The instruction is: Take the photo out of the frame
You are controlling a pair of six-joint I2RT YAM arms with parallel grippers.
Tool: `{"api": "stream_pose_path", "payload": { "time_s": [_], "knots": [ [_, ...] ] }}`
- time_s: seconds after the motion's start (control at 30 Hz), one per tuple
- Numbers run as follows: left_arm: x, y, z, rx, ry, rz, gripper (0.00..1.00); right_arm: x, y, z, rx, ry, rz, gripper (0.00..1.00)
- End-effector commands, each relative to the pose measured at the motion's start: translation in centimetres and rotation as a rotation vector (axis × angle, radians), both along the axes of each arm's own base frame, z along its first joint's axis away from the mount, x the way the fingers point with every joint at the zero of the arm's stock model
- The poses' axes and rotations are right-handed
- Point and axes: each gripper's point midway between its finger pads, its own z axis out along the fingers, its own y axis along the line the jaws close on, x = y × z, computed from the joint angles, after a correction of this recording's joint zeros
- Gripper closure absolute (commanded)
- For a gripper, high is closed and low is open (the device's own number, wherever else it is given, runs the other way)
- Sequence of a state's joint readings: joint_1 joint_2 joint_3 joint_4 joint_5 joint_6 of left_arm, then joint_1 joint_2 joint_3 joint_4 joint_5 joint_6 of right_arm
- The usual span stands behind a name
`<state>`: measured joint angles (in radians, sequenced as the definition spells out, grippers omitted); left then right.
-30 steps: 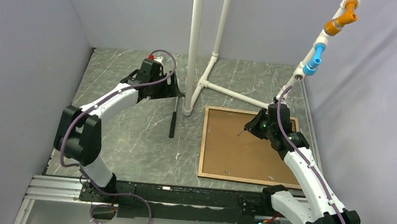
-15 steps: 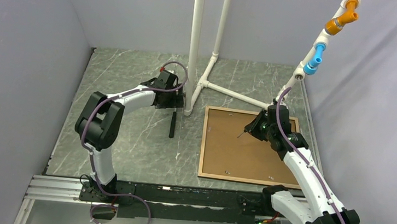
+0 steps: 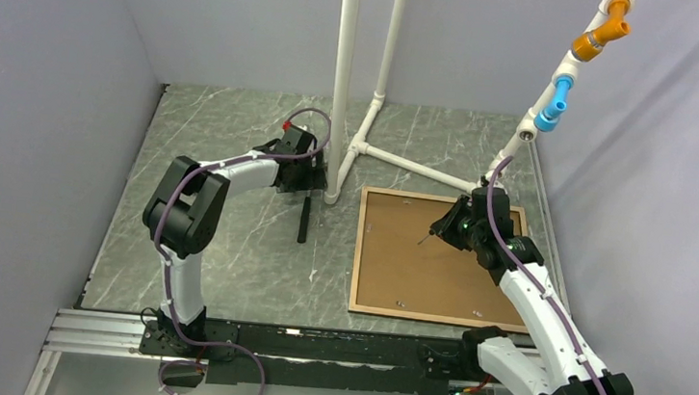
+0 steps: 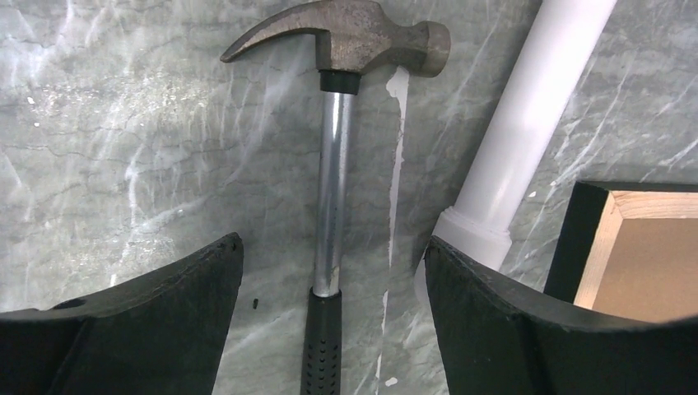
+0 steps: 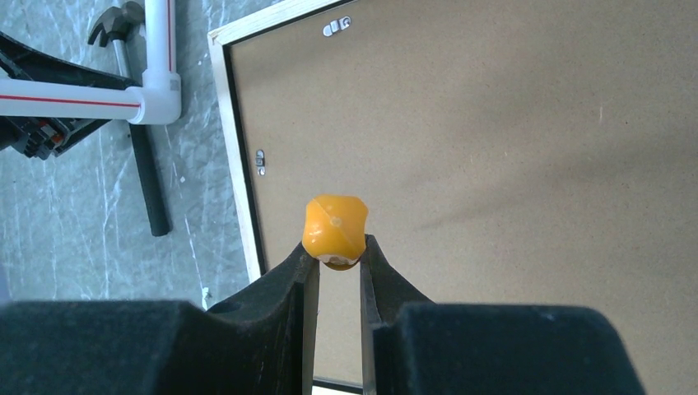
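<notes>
The frame (image 3: 359, 247) lies face down at the right of the table, its pale wooden back rim up and its black side (image 4: 576, 239) showing. The photo's brown board back (image 3: 416, 272) (image 5: 494, 164) fills it; the print side is hidden. My right gripper (image 3: 451, 225) (image 5: 338, 251) hovers over the board's far part, shut on a yellow-handled screwdriver (image 5: 335, 224) whose thin shaft (image 3: 425, 236) points down-left at the board. My left gripper (image 3: 313, 177) (image 4: 333, 243) is open, its fingers astride the hammer (image 4: 333, 164) without touching it.
The hammer (image 3: 304, 217) lies left of the frame, head toward the back. A white pipe stand (image 3: 341, 81) (image 4: 527, 140) rises between hammer and frame, close to my left gripper's right finger. Small metal clips (image 5: 260, 160) (image 5: 337, 26) sit on the frame's inner edge. Grey walls enclose the table.
My left arm has lowered over the hammer head beside the pipe. The right arm, the screwdriver and the frame have not moved.
</notes>
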<state>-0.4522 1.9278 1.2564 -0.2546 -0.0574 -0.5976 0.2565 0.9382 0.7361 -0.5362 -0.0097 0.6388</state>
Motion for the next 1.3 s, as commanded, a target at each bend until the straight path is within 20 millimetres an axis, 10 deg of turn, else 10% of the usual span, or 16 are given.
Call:
{"api": "stream_pose_path", "payload": {
  "time_s": [0.0, 1.27],
  "knots": [
    [-0.1, -3.9, 0.3, -0.121, -0.01, -0.054, 0.16, 0.1, 0.2, 0.9, 0.02, -0.039, 0.006, 1.0],
    [-3.0, -15.5, 0.9, -0.259, 0.049, -0.255, 0.15, -0.5, -0.2, 1.6, 0.015, -0.058, 0.004, 1.0]
  ]
}}
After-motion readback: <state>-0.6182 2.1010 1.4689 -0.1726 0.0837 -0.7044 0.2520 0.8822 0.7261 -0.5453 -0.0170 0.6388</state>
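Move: The left gripper is open just above the table, straddling the hammer, whose middle lies roughly 3 cm back, straight in line and 2 cm below. The white pipe stand's near foot is about 5 cm to its right, level fore and aft; the frame's far left corner is some 14 cm right and 1 cm ahead. From the right hand, that foot lies about 14 cm ahead, 29 cm left and 13 cm below. Sweep the left gripper about 13 cm to the right, low and nearly level over the table, pushing the pipe stand's foot along towards the frame with the right finger. Keep the fingers open with the hammer between them so it comes along, and let the wrist roll and turn clockwise roughly 10 degrees. Hold the right hand and its screwdriver almost still over the frame's back. ##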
